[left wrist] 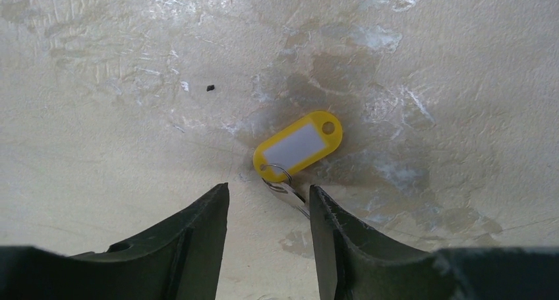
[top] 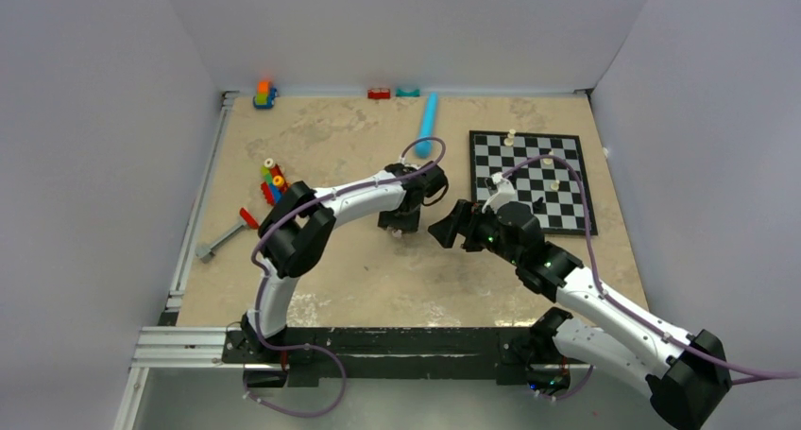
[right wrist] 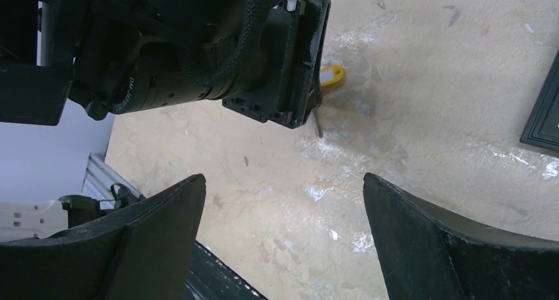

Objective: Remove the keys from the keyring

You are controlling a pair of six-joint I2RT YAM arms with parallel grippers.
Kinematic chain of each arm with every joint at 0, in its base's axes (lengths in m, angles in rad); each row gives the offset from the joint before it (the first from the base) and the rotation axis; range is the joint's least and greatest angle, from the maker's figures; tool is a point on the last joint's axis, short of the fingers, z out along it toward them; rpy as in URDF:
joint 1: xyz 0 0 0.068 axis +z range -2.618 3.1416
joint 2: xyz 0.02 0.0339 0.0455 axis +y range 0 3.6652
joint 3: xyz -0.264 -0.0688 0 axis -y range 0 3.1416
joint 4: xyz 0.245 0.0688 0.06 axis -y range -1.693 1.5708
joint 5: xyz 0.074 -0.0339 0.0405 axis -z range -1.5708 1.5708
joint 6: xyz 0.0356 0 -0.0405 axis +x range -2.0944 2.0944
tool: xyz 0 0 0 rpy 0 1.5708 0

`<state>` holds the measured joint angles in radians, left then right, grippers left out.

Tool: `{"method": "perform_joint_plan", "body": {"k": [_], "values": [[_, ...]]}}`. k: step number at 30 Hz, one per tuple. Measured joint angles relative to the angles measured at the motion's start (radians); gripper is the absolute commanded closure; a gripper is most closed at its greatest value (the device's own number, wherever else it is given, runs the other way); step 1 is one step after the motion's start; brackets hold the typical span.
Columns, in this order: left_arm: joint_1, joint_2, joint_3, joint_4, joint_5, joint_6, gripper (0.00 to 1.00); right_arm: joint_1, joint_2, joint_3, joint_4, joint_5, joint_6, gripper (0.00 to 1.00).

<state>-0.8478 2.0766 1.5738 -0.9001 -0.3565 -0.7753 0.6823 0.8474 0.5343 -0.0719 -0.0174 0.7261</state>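
A yellow key tag (left wrist: 298,147) with a white label lies flat on the table. A small wire keyring (left wrist: 279,174) hangs from its near end, with a silvery-grey key (left wrist: 291,195) on it. No brass-gold key shows. My left gripper (left wrist: 269,191) is open and just above the table. The silvery key lies between its fingertips, close to the right finger (left wrist: 329,227). In the top view the left gripper (top: 400,222) hides the tag. My right gripper (top: 444,230) is open and empty just to its right. The right wrist view shows the right gripper (right wrist: 283,181), the tag (right wrist: 333,76) and the key's blade (right wrist: 318,123).
A chessboard (top: 529,180) with a few white pieces lies right of the grippers. A blue cylinder (top: 430,113) lies behind them. Coloured toys (top: 272,180) and a grey tool (top: 222,239) lie at the left. Small bricks (top: 380,94) sit along the back wall.
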Motion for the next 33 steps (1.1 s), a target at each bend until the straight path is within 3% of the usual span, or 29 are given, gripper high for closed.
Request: {"method": "perform_joint_plan", "body": {"k": [4, 11, 33], "values": [[0.000, 0.000, 0.006, -0.011, -0.019, -0.001, 0.56, 0.000, 0.000, 0.000, 0.000, 0.000, 0.000, 0.06], [-0.002, 0.016, 0.010, -0.017, -0.034, -0.003, 0.59, 0.000, 0.000, 0.000, 0.000, 0.000, 0.000, 0.06], [-0.010, 0.008, 0.000, -0.039, -0.063, -0.018, 0.95, 0.000, 0.000, 0.000, 0.001, 0.000, 0.000, 0.06]]}}
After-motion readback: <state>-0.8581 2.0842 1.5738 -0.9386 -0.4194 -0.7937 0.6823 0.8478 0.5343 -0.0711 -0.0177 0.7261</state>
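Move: Just ahead of the left hand's open fingertips lies the keyring's metal ring, about 1 cm forward, neither left nor right, and some 2 cm below. The yellow tag's middle is about 3 cm ahead and 1 cm right, at table height; the key trails from the ring to about 1 cm back and 2 cm right. From the idle right hand, the ring is roughly 7 cm forward, 10 cm left and 16 cm down. Closing from about half open to nearly shut, the left hand's fingers come together on the metal ring by the end of the yellow tag and pinch it, apparently with the key's head, between their tips. Meanwhile the hand edges about 1 cm left, dips not quite 1 cm to the table and rises again by nearly as much, its wrist barely tilting. ##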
